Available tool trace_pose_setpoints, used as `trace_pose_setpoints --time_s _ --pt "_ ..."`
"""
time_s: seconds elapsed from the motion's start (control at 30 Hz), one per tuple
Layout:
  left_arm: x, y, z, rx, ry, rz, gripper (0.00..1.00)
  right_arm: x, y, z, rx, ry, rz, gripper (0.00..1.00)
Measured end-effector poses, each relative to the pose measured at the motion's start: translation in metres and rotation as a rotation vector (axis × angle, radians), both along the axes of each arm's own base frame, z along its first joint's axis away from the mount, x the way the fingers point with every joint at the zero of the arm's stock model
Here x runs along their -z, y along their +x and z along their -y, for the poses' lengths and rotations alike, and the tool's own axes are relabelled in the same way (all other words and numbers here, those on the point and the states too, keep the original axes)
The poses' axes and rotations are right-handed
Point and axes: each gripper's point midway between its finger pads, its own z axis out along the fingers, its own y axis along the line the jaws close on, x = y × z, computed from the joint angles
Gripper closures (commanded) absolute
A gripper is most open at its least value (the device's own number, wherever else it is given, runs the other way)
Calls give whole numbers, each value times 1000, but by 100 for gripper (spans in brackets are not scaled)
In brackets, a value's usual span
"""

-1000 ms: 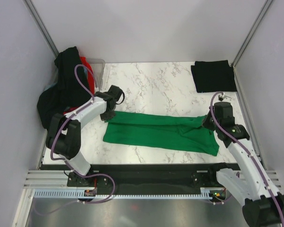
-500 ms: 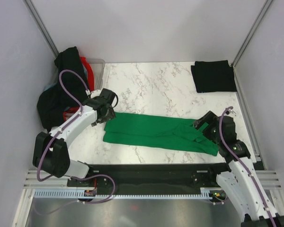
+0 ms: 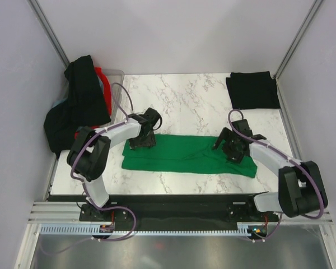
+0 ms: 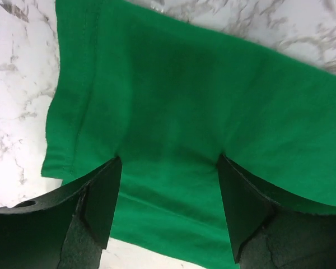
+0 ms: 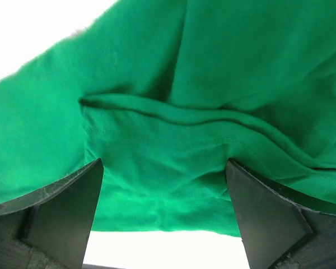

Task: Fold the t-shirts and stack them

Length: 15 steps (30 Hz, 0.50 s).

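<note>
A bright green t-shirt point(image 3: 185, 156) lies folded into a long strip across the middle of the marble table point(image 3: 185, 101). My left gripper point(image 3: 143, 140) stands open over its left end, fingers down on the fabric. In the left wrist view the green t-shirt point(image 4: 185, 101) fills the space past my left gripper point(image 4: 168, 168), flat and unpinched. My right gripper point(image 3: 233, 147) is open over the wrinkled right part. In the right wrist view the green t-shirt point(image 5: 213, 67) shows a raised fold beyond my right gripper point(image 5: 163, 168).
A folded black t-shirt point(image 3: 253, 89) lies at the back right corner. Black t-shirts point(image 3: 78, 101) and a red t-shirt point(image 3: 103, 84) hang over a translucent tub point(image 3: 119, 78) at the back left. Grey walls close in both sides.
Both grippers have gone from shut to open. The left one moved right onto the shirt's left end; the right one swung inward onto its right part.
</note>
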Motion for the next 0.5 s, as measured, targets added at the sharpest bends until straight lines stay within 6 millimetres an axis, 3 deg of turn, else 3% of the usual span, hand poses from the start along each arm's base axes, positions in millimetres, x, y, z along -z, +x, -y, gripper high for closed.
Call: trace_pose_setpoints --time_s 0.13,0.3,0.5 --pt "1 2 2 8 -11 7 25 2 31 -4 -20 -31 -16 2" --pt "3 -15 2 14 -51 -1 26 2 90 -17 -45 -45 -5 2" --pt "5 -82 23 77 -153 -79 25 -3 200 -63 -135 -14 71 2"
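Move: The green t-shirt lies as a folded strip under both open hands. Its middle is about 19 cm to the right and 3 cm back of the left hand, and about 15 cm to the left and 3 cm back of the right, just below both. The clothes bin's middle is some 24 cm left of the left hand and 15 cm farther out; the black folded shirt is about 25 cm ahead and 11 cm right of the right hand. With open fingertips resting on the cloth near its two ends, the hands swivel the strip in opposite directions. The right pushes its end forward about 20 cm and some 6 cm left, gathering speed. The left keeps its end in place at first, then drags it back towards the table's near edge about 8 cm, edging right and rolling about 10 degrees. Both stay low, without closing. ##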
